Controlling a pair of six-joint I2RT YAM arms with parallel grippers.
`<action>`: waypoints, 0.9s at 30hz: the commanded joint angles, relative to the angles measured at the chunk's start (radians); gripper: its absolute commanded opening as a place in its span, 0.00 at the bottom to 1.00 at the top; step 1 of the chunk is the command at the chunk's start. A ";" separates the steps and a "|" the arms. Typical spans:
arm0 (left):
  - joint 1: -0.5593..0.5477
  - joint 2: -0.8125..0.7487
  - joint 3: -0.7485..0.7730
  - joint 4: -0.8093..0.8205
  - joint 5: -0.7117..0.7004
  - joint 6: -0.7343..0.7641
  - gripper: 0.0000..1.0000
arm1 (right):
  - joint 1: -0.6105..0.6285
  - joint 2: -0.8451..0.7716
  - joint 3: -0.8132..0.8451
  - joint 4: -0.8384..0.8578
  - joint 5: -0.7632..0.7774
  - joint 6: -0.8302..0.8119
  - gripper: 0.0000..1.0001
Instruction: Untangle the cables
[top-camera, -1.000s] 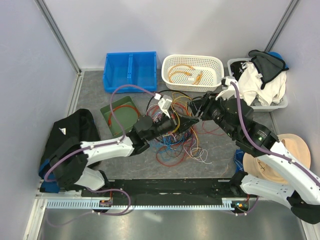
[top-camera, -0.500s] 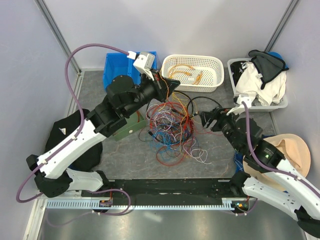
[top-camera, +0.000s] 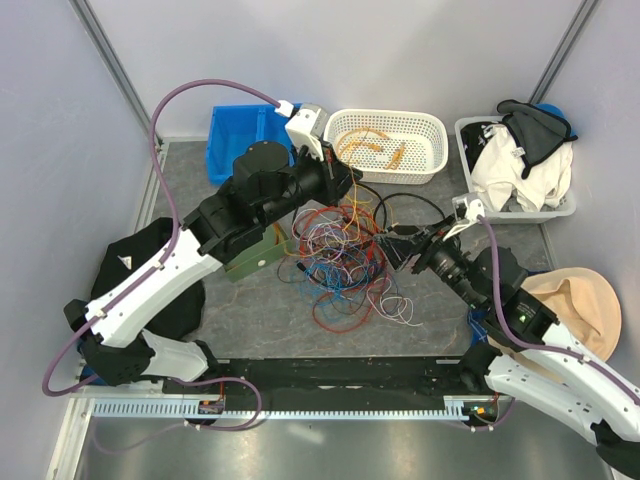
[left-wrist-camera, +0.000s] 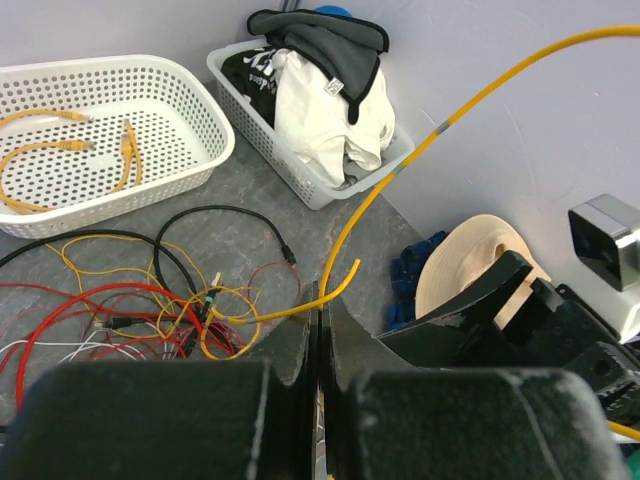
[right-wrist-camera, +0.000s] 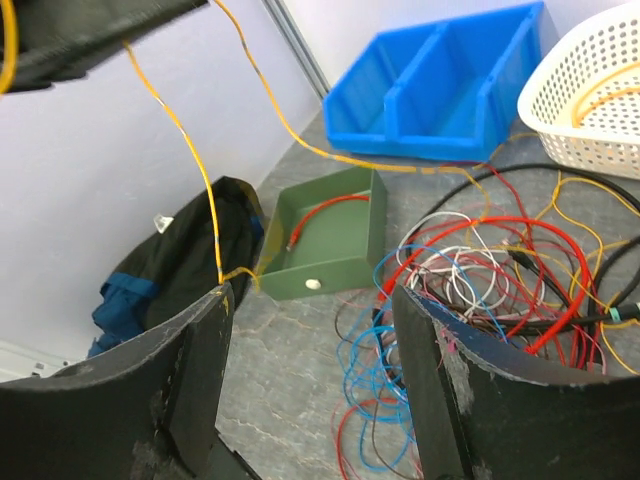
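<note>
The cables (top-camera: 340, 255) lie as a loose tangle of red, blue, white, yellow and black wires on the grey mat. My left gripper (top-camera: 350, 175) is raised over the pile's far side, near the white basket. In the left wrist view it (left-wrist-camera: 322, 300) is shut on a yellow cable (left-wrist-camera: 440, 130) that runs up and off to the right. My right gripper (top-camera: 393, 247) is held high above the pile's right edge, open with nothing between its fingers (right-wrist-camera: 310, 320). The taut yellow cable (right-wrist-camera: 190, 150) passes down to the tip of its left finger (right-wrist-camera: 200, 340).
A white basket (top-camera: 435, 135) holding orange cables, a blue bin (top-camera: 235, 150) and a basket of clothes (top-camera: 520, 160) stand along the back. A green tray (top-camera: 255, 255) with a red cable and a black bag (top-camera: 135, 265) are at the left. A straw hat (top-camera: 575, 305) lies at the right.
My left arm rose out of the pile toward the back, pulling the yellow cable up. The right gripper opened and moved a little toward the front, still high above the pile's right edge.
</note>
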 joint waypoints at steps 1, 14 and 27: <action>0.002 -0.007 0.051 -0.002 -0.016 0.045 0.02 | 0.003 -0.020 -0.009 0.076 -0.023 -0.002 0.72; 0.002 -0.015 0.044 -0.003 0.036 0.025 0.02 | 0.003 0.100 0.073 0.107 0.007 -0.064 0.70; 0.002 -0.062 0.025 -0.003 0.100 -0.007 0.02 | 0.003 0.320 0.095 0.143 0.306 -0.186 0.70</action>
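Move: The left gripper already holds the yellow cable high up; the cable drops into the tangle about 5 cm ahead and 6 cm right of that hand, 28 cm lower. From the open, empty right gripper this entry point lies some 12 cm ahead, 7 cm left and 18 cm below. The tangle's middle is about 8 cm ahead, 9 cm left of the right gripper, the green box 14 cm ahead and 33 cm left, both some 20 cm down. Bring the right gripper, fingers kept wide open, forward about 6 cm and slightly left towards the yellow cable where it runs into the tangle; let it rise a touch first, then sink to some 3 cm below its starting height, dipping its left side and turning clockwise about 10 degrees. Keep the left gripper shut on the yellow cable, holding it up almost still. ##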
